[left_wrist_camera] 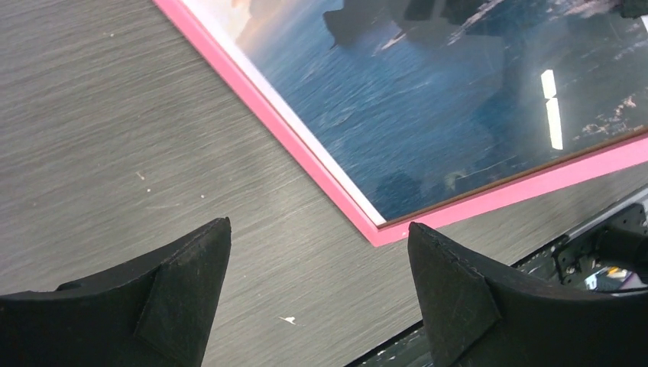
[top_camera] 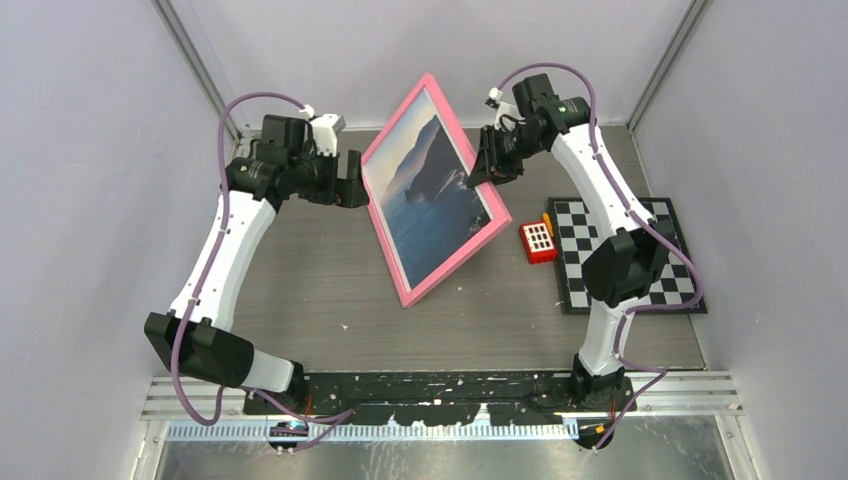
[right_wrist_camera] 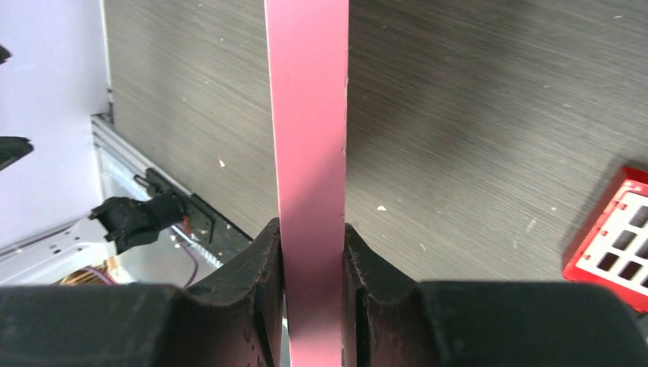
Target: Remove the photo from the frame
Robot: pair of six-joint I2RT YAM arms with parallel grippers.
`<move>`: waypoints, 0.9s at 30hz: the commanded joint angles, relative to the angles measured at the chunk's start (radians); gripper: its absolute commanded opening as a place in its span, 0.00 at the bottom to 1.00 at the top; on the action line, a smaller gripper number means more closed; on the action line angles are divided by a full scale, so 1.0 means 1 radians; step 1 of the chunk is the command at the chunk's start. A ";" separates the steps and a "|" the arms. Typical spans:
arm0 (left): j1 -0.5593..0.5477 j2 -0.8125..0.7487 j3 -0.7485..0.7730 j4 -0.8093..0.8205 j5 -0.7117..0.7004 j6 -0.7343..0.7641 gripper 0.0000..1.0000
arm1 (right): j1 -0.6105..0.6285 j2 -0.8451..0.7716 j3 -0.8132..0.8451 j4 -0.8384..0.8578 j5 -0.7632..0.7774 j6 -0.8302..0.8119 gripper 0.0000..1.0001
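The frame (top_camera: pixel 452 268), with a thin pink border, is tilted up over the middle of the table with its picture side facing up. Behind its glass is the photo (top_camera: pixel 432 190), showing blue sea, dark mountains and a pale sky. My right gripper (top_camera: pixel 487 165) is shut on the frame's right edge; in the right wrist view the pink edge (right_wrist_camera: pixel 309 115) runs between both fingers (right_wrist_camera: pixel 267 260). My left gripper (top_camera: pixel 352 180) stands open just off the frame's left edge, touching nothing. In its wrist view the frame's corner (left_wrist_camera: pixel 378 233) and the photo (left_wrist_camera: pixel 458 99) lie beyond the fingertips (left_wrist_camera: pixel 210 245).
A small red grid block (top_camera: pixel 537 241) sits right of the frame, beside a black-and-white checkerboard (top_camera: pixel 625 255). In the right wrist view the red block (right_wrist_camera: pixel 619 245) is at the right. Grey walls close in the table on three sides.
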 commanded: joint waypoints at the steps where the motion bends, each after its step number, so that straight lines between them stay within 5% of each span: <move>1: 0.021 -0.031 0.067 -0.037 -0.065 -0.107 0.87 | 0.038 -0.016 0.131 -0.082 0.189 -0.067 0.01; 7: 0.025 -0.009 0.143 -0.025 -0.144 -0.250 0.88 | 0.156 -0.011 0.278 -0.135 0.421 -0.147 0.00; 16: 0.025 0.042 0.240 0.095 -0.061 -0.496 0.90 | 0.334 -0.002 0.415 -0.162 0.795 -0.220 0.00; 27: 0.025 0.102 0.304 0.134 -0.045 -0.709 0.89 | 0.603 0.022 0.395 -0.098 1.059 -0.347 0.00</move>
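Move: My right hand already grips the frame by its right-hand long edge; the frame's middle lies about 9 cm to its left, 2 cm back and 5 cm lower. My open left hand is roughly 23 cm left of it at much the same height, with the frame's middle 15 cm to that left hand's right, 2 cm back and 5 cm below. On the table 22 cm below my right hand, the red block sits some 12 cm right and 9 cm back. Keeping the frame's edge pinched, I lift my right hand about 7 cm, carry it nearly as far left and draw it back some 5 cm, rolling the wrist about 50 degrees so its left side dips and its fingers swing upward. My left hand stays open beside the frame's far-left end, rising about 9 cm and reaching 5 cm forward, turning counter-clockwise with its left side dipping. ##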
